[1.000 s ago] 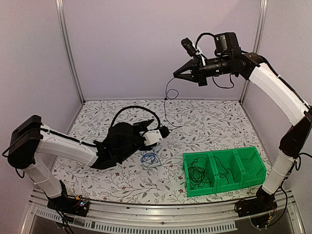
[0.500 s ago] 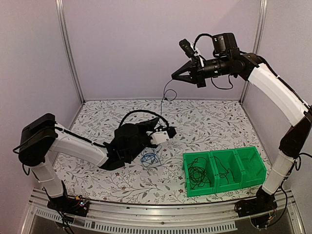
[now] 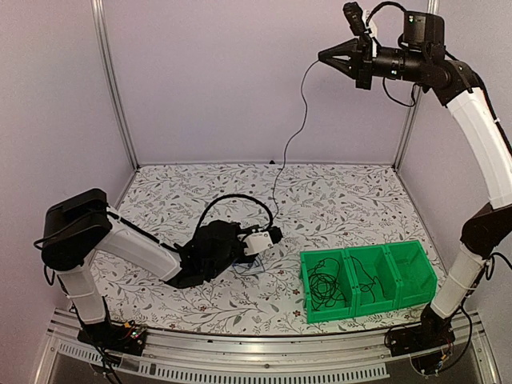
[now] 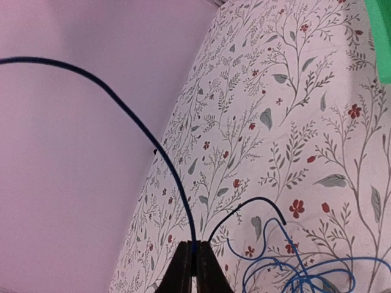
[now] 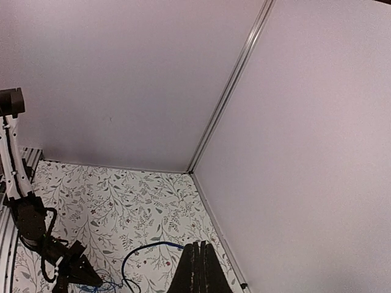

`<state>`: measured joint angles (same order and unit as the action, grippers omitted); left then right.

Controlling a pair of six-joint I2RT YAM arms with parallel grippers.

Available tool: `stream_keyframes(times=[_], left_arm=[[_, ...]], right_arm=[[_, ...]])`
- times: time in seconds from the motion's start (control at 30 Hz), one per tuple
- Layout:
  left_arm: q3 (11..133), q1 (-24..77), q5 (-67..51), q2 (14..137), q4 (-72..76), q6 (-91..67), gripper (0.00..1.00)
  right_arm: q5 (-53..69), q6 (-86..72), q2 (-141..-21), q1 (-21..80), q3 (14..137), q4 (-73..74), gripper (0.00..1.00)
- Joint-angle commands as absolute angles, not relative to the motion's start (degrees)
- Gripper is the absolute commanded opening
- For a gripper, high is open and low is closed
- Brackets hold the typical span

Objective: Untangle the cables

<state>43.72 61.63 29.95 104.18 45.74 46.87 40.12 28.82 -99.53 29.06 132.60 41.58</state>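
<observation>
A thin dark cable (image 3: pixel 286 149) runs from my right gripper (image 3: pixel 321 56), held high near the back wall, down to my left gripper (image 3: pixel 276 233) low over the table. Both grippers are shut on this cable. In the left wrist view it leaves the shut left gripper (image 4: pixel 194 259) and arcs up to the left (image 4: pixel 156 143). In the right wrist view it curves left from the shut right gripper (image 5: pixel 197 256). A bright blue cable tangle (image 4: pixel 305 276) lies on the table beside the left fingers, with a black cable end (image 4: pixel 244 210) next to it. In the top view the blue cable (image 3: pixel 250 268) lies mostly under the left gripper.
A green three-compartment bin (image 3: pixel 420 300) stands at the front right. Its left compartment holds a coiled black cable (image 3: pixel 324 288) and its middle one another black cable (image 3: pixel 364 280). Walls and aluminium posts (image 3: pixel 112 80) close the back and sides.
My right gripper has risen up and to the right, drawing the dark cable out longer. My left gripper has moved lower and slightly right, over the blue tangle.
</observation>
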Motion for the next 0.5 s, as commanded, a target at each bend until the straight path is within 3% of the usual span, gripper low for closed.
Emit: stream_keyframes(times=[0.0, 0.47], left_arm=[[41.4, 62.6, 28.6, 103.6, 41.4, 36.8, 0.0], [44.0, 63.0, 26.8, 107.1, 33.9, 29.6, 0.0]], right_arm=[[38.2, 28.2, -99.0, 24.8, 136.0, 40.3, 0.0], [32.7, 24.4, -96.5, 16.2, 140.4, 36.3, 0.0]])
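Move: The black cable hangs slack between the hands: the part the left fingers already pinch lies about 40 cm below the right hand, 8 cm to its left and 3 cm back. From the left hand, the blue cable lies about 12 cm below, 6 cm left and 4 cm back; the green tray's left compartment is roughly 13 cm back, 16 cm right and 12 cm below. The black cable is drawn out between two closed grips. The right hand carries its end rightward some 6 cm, away from the left hand, also forward and up, with the rise coming early, and turns clockwise a little over 10 degrees. The left hand keeps its pinch near the other end, sinking towards the blue cable while its fingers tip down. ##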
